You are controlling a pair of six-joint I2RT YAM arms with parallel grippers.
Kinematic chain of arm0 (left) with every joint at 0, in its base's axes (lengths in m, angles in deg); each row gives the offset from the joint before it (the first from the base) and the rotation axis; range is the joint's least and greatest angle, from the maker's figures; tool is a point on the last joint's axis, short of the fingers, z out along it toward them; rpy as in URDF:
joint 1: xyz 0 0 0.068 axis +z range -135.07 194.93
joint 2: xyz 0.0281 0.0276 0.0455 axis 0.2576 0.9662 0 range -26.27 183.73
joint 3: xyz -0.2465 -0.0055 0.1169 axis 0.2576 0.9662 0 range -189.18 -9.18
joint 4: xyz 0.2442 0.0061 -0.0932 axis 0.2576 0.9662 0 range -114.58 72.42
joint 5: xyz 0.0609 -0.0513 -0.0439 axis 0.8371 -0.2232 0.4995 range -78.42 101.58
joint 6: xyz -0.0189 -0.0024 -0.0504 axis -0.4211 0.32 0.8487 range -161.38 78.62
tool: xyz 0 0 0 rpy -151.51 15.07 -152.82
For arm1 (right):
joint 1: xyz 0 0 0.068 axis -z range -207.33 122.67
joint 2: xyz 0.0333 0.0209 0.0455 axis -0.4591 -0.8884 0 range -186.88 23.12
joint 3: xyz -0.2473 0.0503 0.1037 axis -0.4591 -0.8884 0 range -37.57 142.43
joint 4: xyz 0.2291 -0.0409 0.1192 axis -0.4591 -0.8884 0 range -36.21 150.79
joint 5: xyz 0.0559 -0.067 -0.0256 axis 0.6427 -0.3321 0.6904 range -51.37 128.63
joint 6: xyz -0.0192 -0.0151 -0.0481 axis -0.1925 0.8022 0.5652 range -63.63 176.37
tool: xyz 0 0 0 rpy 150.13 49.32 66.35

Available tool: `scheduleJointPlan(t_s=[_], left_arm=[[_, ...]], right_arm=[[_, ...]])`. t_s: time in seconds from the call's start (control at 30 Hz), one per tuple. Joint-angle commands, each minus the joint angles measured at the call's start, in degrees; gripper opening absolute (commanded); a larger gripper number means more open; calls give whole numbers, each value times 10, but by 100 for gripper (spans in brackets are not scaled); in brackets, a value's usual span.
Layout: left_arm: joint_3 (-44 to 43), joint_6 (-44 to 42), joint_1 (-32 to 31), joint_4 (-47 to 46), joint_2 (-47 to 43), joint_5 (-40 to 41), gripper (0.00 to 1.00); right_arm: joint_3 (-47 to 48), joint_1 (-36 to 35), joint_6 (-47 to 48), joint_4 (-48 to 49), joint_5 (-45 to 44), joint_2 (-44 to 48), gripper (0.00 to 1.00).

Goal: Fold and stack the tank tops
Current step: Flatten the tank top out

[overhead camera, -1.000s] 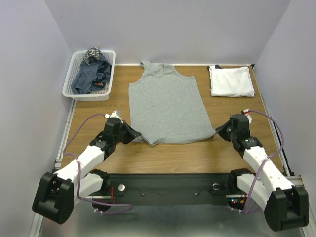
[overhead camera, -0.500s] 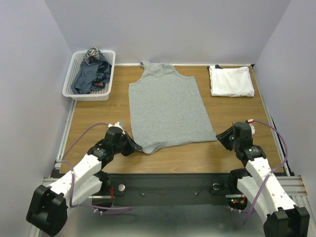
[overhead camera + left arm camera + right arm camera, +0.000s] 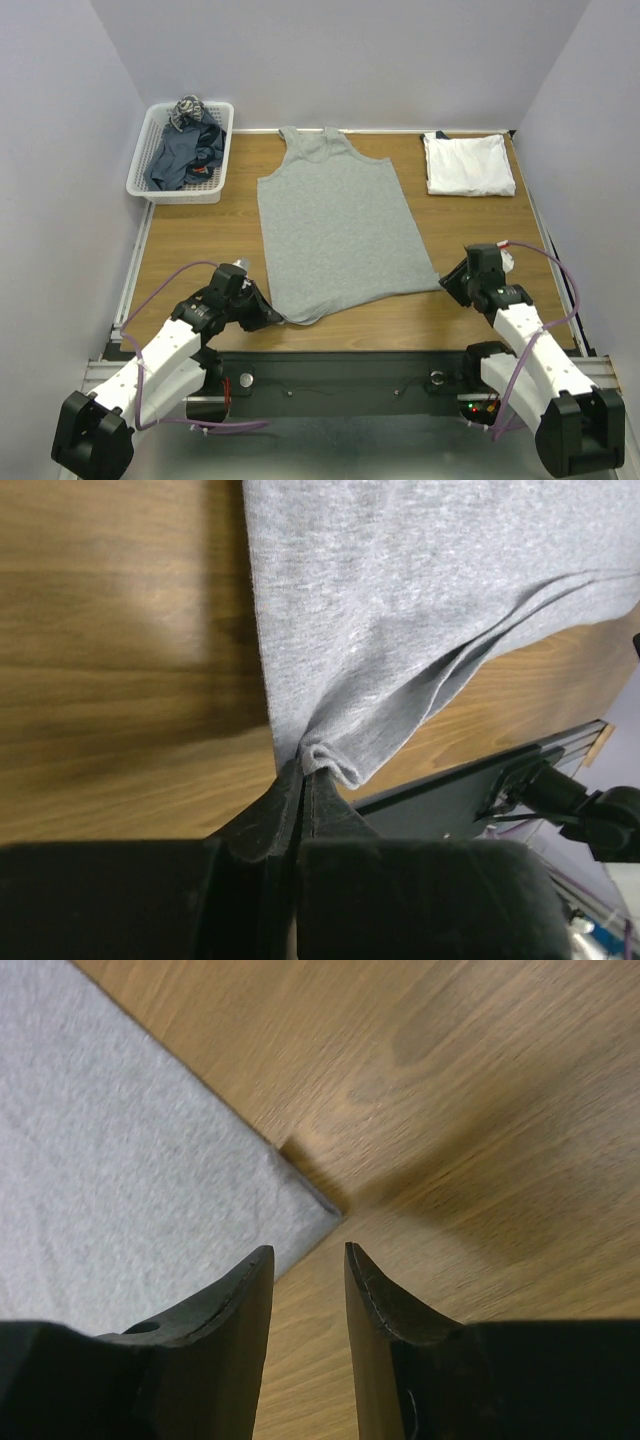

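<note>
A light heather-grey tank top (image 3: pixel 335 230) lies spread flat on the wooden table, neck toward the far wall. My left gripper (image 3: pixel 274 318) is shut on its near-left hem corner; in the left wrist view the cloth (image 3: pixel 400 600) bunches into a small fold at the left gripper's (image 3: pixel 303 768) tips. My right gripper (image 3: pixel 452 284) stands open just off the near-right hem corner. In the right wrist view that corner of the grey top (image 3: pixel 120 1170) lies flat just ahead of the right gripper's (image 3: pixel 308 1250) tips, with nothing between them. A folded white tank top (image 3: pixel 467 163) lies at the far right.
A white lattice basket (image 3: pixel 178 194) at the far left holds dark blue-grey tops (image 3: pixel 185 155) and a patterned bundle (image 3: pixel 187 110). Bare wood (image 3: pixel 190 240) shows to the left of the grey top. A black rail (image 3: pixel 340 375) runs along the table's near edge.
Both arms drew back toward the near edge, dragging the grey top's hem nearer. The right gripper opened and let go of the near-right corner, which now lies flat. The left still pinches its corner.
</note>
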Motion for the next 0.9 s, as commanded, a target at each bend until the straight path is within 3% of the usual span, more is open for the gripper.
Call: scheduleJointPlan(t_s=[0.0,0.13,0.43,0.6,0.77,0.87], left_arm=[[-38,-18,-3,52,-10,-8,19],[-56,-39,-3,67,-15,-13,33],[-121,-86,-3,82,-3,-19,35],[-175,-82,-3,-36,72,-6,35],[-225,-62,-4,-240,234,-6,35],[-271,-49,-6,-300,334,-14,34]], right_arm=[[47,4,19,53,-42,-29,40],[70,4,35,72,-52,-63,40],[77,4,62,102,-54,-128,40],[54,4,61,115,-53,-129,40],[35,4,56,132,-46,-138,40],[34,5,59,141,-36,-153,40]])
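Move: The tank top's left hem corner is still pinched in the left hand, some 4 cm above the table. From this hand the shirt's middle lies about 28 cm ahead and 15 cm right, and the front table edge about 4 cm back, straight behind. The right hand, open and empty, has the right hem corner about 2 cm ahead, 2 cm left and 3 cm below. The folded white stack is some 33 cm ahead of the right hand and 5 cm right. The tank top's left hem corner is let go as the left fingers open; the left hand lifts almost straight up some 3 cm, then swings forward and right over the shirt, ending about 11 cm farther out and 8 cm higher, fingertips tipping up about 15 degrees. The right hand, still open, passes low over the right hem corner, about 4 cm forward, rising a little and sinking back. ##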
